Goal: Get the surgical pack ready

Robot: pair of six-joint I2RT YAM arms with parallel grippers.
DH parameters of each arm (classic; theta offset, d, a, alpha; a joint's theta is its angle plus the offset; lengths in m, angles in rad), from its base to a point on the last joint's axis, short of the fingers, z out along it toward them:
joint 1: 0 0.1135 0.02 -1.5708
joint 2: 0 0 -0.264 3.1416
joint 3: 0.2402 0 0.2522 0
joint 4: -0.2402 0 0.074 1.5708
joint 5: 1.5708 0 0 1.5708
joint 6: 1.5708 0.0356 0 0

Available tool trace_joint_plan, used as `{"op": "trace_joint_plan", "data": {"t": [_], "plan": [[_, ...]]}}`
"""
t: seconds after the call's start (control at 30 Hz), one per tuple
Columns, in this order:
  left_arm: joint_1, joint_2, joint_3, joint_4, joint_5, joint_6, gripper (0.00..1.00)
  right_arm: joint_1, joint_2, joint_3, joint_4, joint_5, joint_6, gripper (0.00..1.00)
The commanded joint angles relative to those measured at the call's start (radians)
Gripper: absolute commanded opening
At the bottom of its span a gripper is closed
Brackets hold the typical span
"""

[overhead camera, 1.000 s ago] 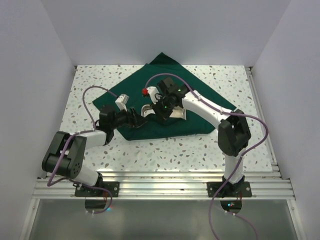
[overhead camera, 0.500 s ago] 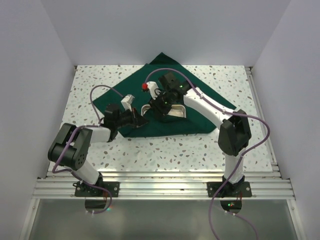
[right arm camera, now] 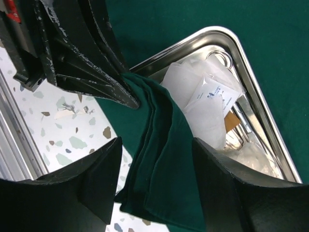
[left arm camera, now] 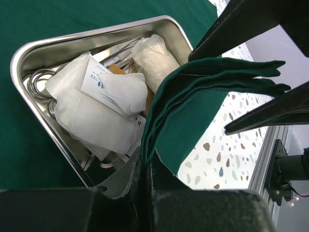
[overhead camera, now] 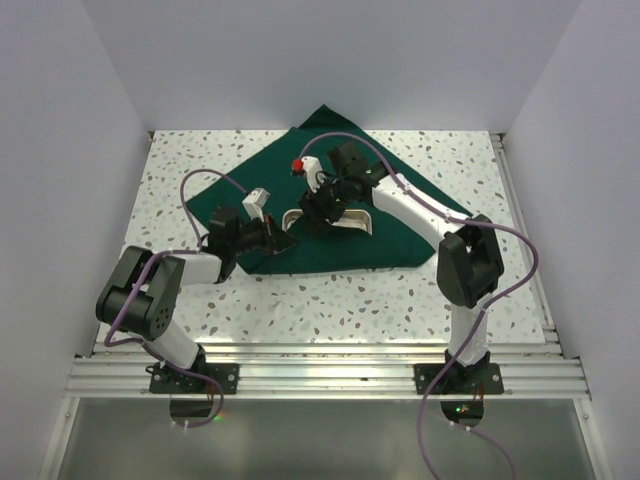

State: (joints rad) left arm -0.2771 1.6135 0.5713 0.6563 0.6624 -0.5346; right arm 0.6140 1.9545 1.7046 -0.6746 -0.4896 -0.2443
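Observation:
The dark green drape point(overhead camera: 405, 215) lies spread on the speckled table, and a steel tray point(overhead camera: 352, 226) sits on it. In the left wrist view the tray point(left arm camera: 96, 33) holds white gauze pads point(left arm camera: 91, 113) and steel ring-handled instruments point(left arm camera: 37, 79). My left gripper point(left arm camera: 146, 166) is shut on a folded corner of the drape point(left arm camera: 203, 89), lifted beside the tray's near edge. My right gripper point(right arm camera: 157, 145) is open, its fingers on either side of that same fold point(right arm camera: 166, 164) without pinching it. From above, the left gripper point(overhead camera: 278, 237) and the right gripper point(overhead camera: 318, 208) meet at the tray's left end.
Speckled tabletop point(overhead camera: 330, 300) shows in front of the drape, and an aluminium rail point(overhead camera: 320, 375) runs along the near edge. White walls enclose the table on three sides. The left arm's purple cable point(overhead camera: 190, 190) loops over the drape's left corner.
My left gripper has shut on the drape's folded corner. My right gripper has opened and let go of that fold, drawing back a little toward the tray.

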Motion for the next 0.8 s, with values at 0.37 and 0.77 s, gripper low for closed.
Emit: {"op": "trace_joint_plan", "data": {"t": [0.37, 0.77], "plan": [[-0.002, -0.007, 0.036, 0.025, 0.009, 0.016, 0.04, -0.026, -0.029, -0.059, 0.168, 0.124, 0.040, 0.43], [-0.002, 0.006, 0.038, 0.026, 0.013, 0.018, 0.04, -0.069, -0.017, -0.048, 0.219, 0.071, 0.092, 0.26]]}}
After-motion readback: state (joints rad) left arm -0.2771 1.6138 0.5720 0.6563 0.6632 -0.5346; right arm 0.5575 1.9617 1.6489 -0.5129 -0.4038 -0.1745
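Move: The loose end of the drape's folded edge lies between the right hand's open fingers, about 2 cm ahead and 2 cm down. The steel tray's middle is some 5 cm ahead of that hand, 2 cm right and 12 cm below, with the gauze pads 5 cm ahead and 2 cm left. From the left hand, already pinching the edge, the loose end is roughly 8 cm right, 4 cm ahead and 4 cm higher. The right hand sweeps about 5 cm forward, closing on the drape's loose edge while the left hand keeps its pinch. ##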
